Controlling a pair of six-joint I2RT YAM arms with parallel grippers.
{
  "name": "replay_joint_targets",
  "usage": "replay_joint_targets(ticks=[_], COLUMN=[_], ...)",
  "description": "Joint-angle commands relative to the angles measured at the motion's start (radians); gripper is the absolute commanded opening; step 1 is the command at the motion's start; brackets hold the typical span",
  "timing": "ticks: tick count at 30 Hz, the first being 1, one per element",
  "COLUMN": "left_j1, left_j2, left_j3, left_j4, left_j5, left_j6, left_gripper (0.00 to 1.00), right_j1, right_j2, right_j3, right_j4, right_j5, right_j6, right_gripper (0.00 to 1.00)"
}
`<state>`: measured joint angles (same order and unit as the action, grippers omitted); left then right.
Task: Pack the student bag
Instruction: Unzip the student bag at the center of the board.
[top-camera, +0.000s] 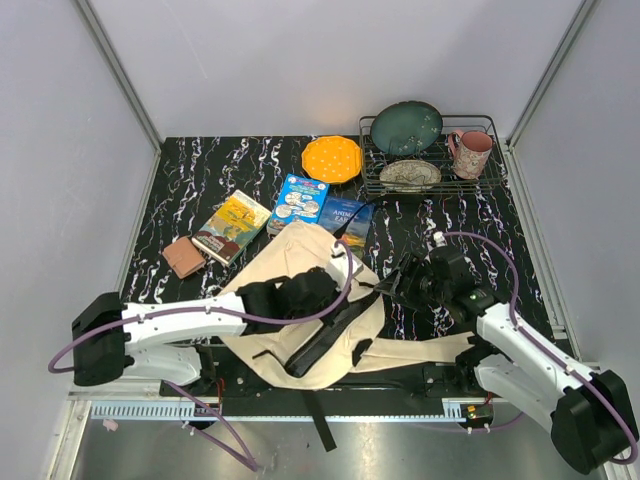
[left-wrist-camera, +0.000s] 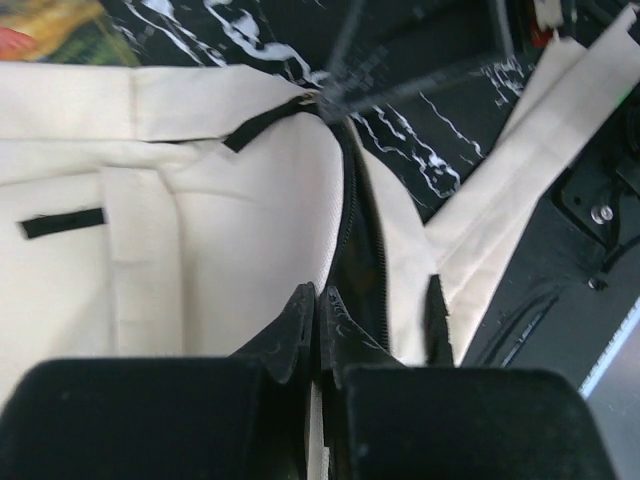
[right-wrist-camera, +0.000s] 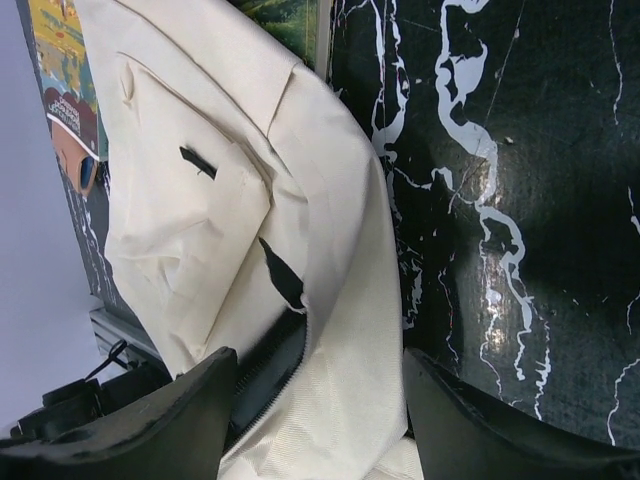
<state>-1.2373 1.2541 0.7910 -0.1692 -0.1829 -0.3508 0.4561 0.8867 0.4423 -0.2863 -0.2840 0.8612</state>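
Observation:
The student bag (top-camera: 300, 262), a large cream backpack, lies flat on the black marbled table between both arms. My left gripper (top-camera: 305, 295) rests on its middle. In the left wrist view the fingers (left-wrist-camera: 290, 325) are pressed together at the bag's (left-wrist-camera: 200, 200) zipper edge, with a strip of cream fabric between them. My right gripper (top-camera: 402, 280) is at the bag's right side. In the right wrist view it is open (right-wrist-camera: 320, 395), straddling the cream fabric (right-wrist-camera: 350, 330) beside the partly open zipper (right-wrist-camera: 268, 365) and a black pull tab (right-wrist-camera: 283, 275).
Behind the bag lie a yellow-green book (top-camera: 232, 226), a blue book (top-camera: 299, 199), a dark blue book (top-camera: 350, 215) and a small brown notebook (top-camera: 184, 256). An orange plate (top-camera: 332, 158) and a wire rack (top-camera: 430, 180) with a green plate, a bowl and a pink mug (top-camera: 470, 153) stand at the back.

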Motion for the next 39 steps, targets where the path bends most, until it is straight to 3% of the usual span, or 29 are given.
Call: replay_joint_targets(ticks=[1, 11, 16, 19, 21, 23, 24, 27, 34, 39], left_j1=[0.073, 0.231, 0.291, 0.309, 0.321, 0.348, 0.354, 0.366, 0.395, 0.415], left_j2=[-0.065, -0.007, 0.070, 0.111, 0.137, 0.174, 0.188, 0.237, 0.367, 0.301], left_j3=[0.085, 0.408, 0.605, 0.701, 0.763, 0.884, 0.924, 1.112, 1.566, 1.547], left_j4=[-0.003, -0.156, -0.220, -0.240, -0.245, -0.277, -0.288, -0.328, -0.440, -0.369], left_j5=[-0.017, -0.021, -0.018, -0.021, -0.021, -0.015, -0.018, -0.018, -0.043, -0.032], left_j6=[0.059, 0.236, 0.317, 0.349, 0.387, 0.414, 0.424, 0.481, 0.610, 0.636], left_gripper=[0.00, 0.00, 0.00, 0.00, 0.00, 0.00, 0.00, 0.00, 0.00, 0.00], right_j1=[0.003, 0.001, 0.001, 0.001, 0.003, 0.001, 0.003, 0.004, 0.003, 0.003], right_j2=[-0.032, -0.034, 0.066, 0.141, 0.179, 0.227, 0.241, 0.273, 0.332, 0.399], right_j3=[-0.016, 0.059, 0.177, 0.242, 0.297, 0.337, 0.346, 0.391, 0.633, 0.795], right_j4=[0.003, 0.021, -0.059, -0.100, -0.116, -0.110, -0.094, -0.042, -0.010, 0.041], right_j5=[-0.032, -0.116, -0.142, -0.077, -0.028, -0.014, -0.009, 0.025, 0.097, 0.028], right_j6=[0.018, 0.018, -0.056, -0.088, -0.122, -0.145, -0.142, -0.149, -0.195, -0.166], right_gripper=[0.71, 0.77, 0.78, 0.78, 0.68, 0.51, 0.34, 0.00, 0.00, 0.00])
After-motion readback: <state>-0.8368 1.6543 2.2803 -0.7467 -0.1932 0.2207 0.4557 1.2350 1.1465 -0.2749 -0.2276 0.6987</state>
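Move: The student bag's free lip, at the right-hand end of the zip opening, lies some 3 cm left of the open right hand, about 1 cm ahead and 4 cm below. The straps trail about 17 cm back and 8 cm right of that hand. The shut left hand already holds the other lip; from it the Animal Farm book lies about 17 cm ahead, roughly 10 cm below, and the blue book some 23 cm ahead and 11 cm left. The bag's mouth is hauled up and forward from both sides: the left hand keeps its pinch on one lip and lifts it about 37 cm, going nearly 20 cm forward over the books, fingers tipping up some 35 degrees. The right hand first hovers, then follows up and forward, shuts on the free lip with its zip edge and carries it on, still rising and tilting up. ##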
